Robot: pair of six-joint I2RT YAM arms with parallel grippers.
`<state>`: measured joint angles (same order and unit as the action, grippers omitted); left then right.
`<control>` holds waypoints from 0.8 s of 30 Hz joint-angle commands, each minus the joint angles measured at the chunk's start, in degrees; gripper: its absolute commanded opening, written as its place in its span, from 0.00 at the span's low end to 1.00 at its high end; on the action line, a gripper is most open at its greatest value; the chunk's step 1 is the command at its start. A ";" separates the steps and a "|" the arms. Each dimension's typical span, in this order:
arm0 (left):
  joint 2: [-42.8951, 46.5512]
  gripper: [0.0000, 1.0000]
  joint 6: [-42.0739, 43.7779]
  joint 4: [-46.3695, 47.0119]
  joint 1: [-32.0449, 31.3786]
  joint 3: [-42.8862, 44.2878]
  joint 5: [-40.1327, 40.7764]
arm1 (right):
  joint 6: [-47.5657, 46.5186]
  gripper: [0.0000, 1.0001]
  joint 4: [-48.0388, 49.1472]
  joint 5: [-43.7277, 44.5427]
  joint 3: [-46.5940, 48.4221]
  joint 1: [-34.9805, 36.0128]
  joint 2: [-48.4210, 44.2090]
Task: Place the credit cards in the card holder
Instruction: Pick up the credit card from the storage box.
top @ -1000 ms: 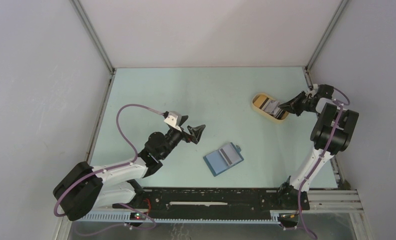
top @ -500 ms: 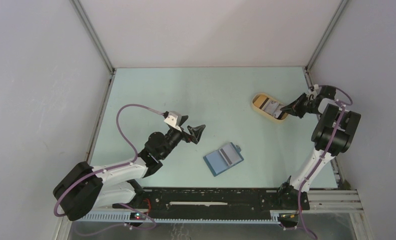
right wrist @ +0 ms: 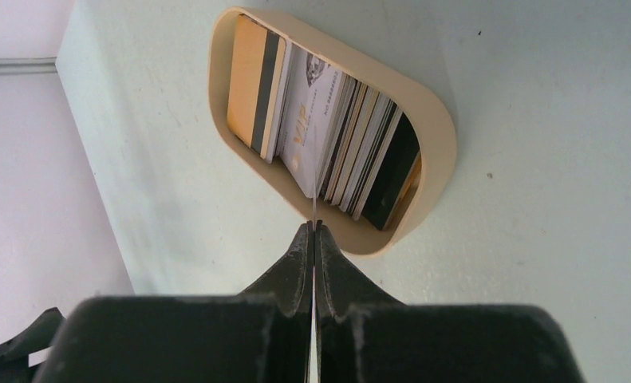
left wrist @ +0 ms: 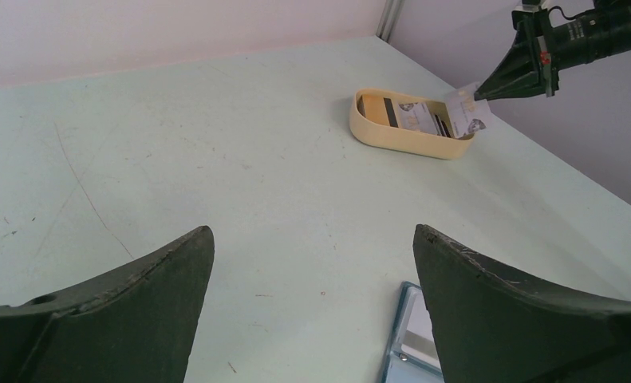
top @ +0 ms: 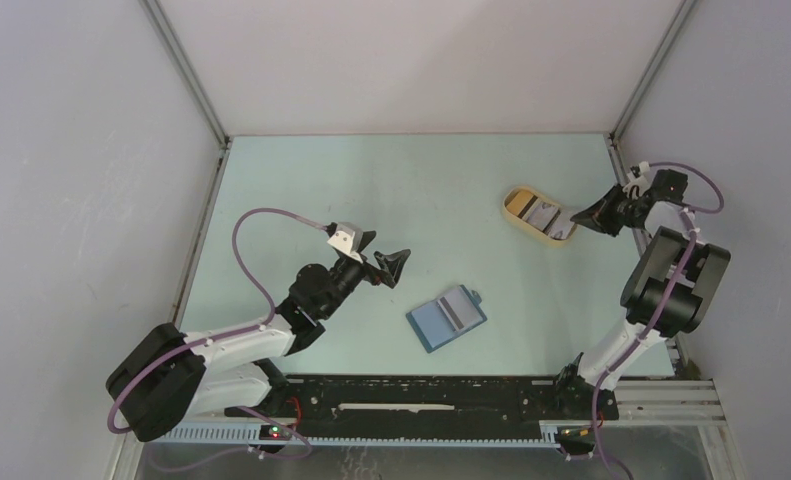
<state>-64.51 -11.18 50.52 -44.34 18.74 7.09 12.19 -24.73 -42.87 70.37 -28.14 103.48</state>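
Note:
My right gripper (top: 581, 217) is shut on one whitish credit card (left wrist: 465, 112) and holds it just above the near-right end of the tan oval tray (top: 516, 197). In the right wrist view the card (right wrist: 314, 203) shows edge-on between the closed fingertips of the gripper (right wrist: 313, 226). Several more cards (right wrist: 328, 136) stand on edge in the tray (right wrist: 435, 120). The teal-blue card holder (top: 447, 317) lies open on the table at the centre front. My left gripper (top: 383, 262) is open and empty, left of the holder. The holder's corner shows in the left wrist view (left wrist: 412, 343).
The grey enclosure walls stand close on the left, the right and at the back. The right arm's elbow (top: 676, 270) sits near the right wall. A black rail (top: 421, 395) runs along the front edge.
My right gripper has drawn back to the right, away from the tray's middle, with the card in it. The left arm and the card holder have not moved.

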 commanded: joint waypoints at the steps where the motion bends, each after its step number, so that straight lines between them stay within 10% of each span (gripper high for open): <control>1: 0.53 1.00 -0.51 2.98 0.10 -0.42 -0.50 | -3.79 0.00 -2.33 -0.65 -1.38 -1.14 -3.63; 14: 1.32 1.00 0.89 6.11 0.06 -2.02 -6.34 | -28.54 0.00 -12.76 -21.50 -5.24 0.63 -17.07; 24: 1.44 1.00 -6.40 5.46 -0.01 -1.77 -26.38 | -61.91 0.00 -33.42 -26.41 -6.35 20.50 -28.65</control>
<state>-64.40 -12.82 53.71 -44.34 18.28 -9.37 -32.38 -47.92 -64.82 64.86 -14.22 80.07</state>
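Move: The right hand already pinches a credit card, just over the right end of the storage box. The opened card holder it is bound for lies about 32 cm to its left, 24 cm back towards the base and 9 cm below. The box's middle is some 7 cm to its left, 4 cm farther out and 7 cm lower. From the left hand the card holder lies about 13 cm right, 11 cm back and 19 cm below. Keeping its pinch on the card, the right hand first draws back, then rises and sweeps left in a quickening arc towards the card holder, about 15 cm left, 10 back and 10 up in all. Its wrist swings roughly 45 degrees counter-clockwise while the fingers tip up. The open, empty left hand sets off late, back and right towards the holder, turning clockwise. ##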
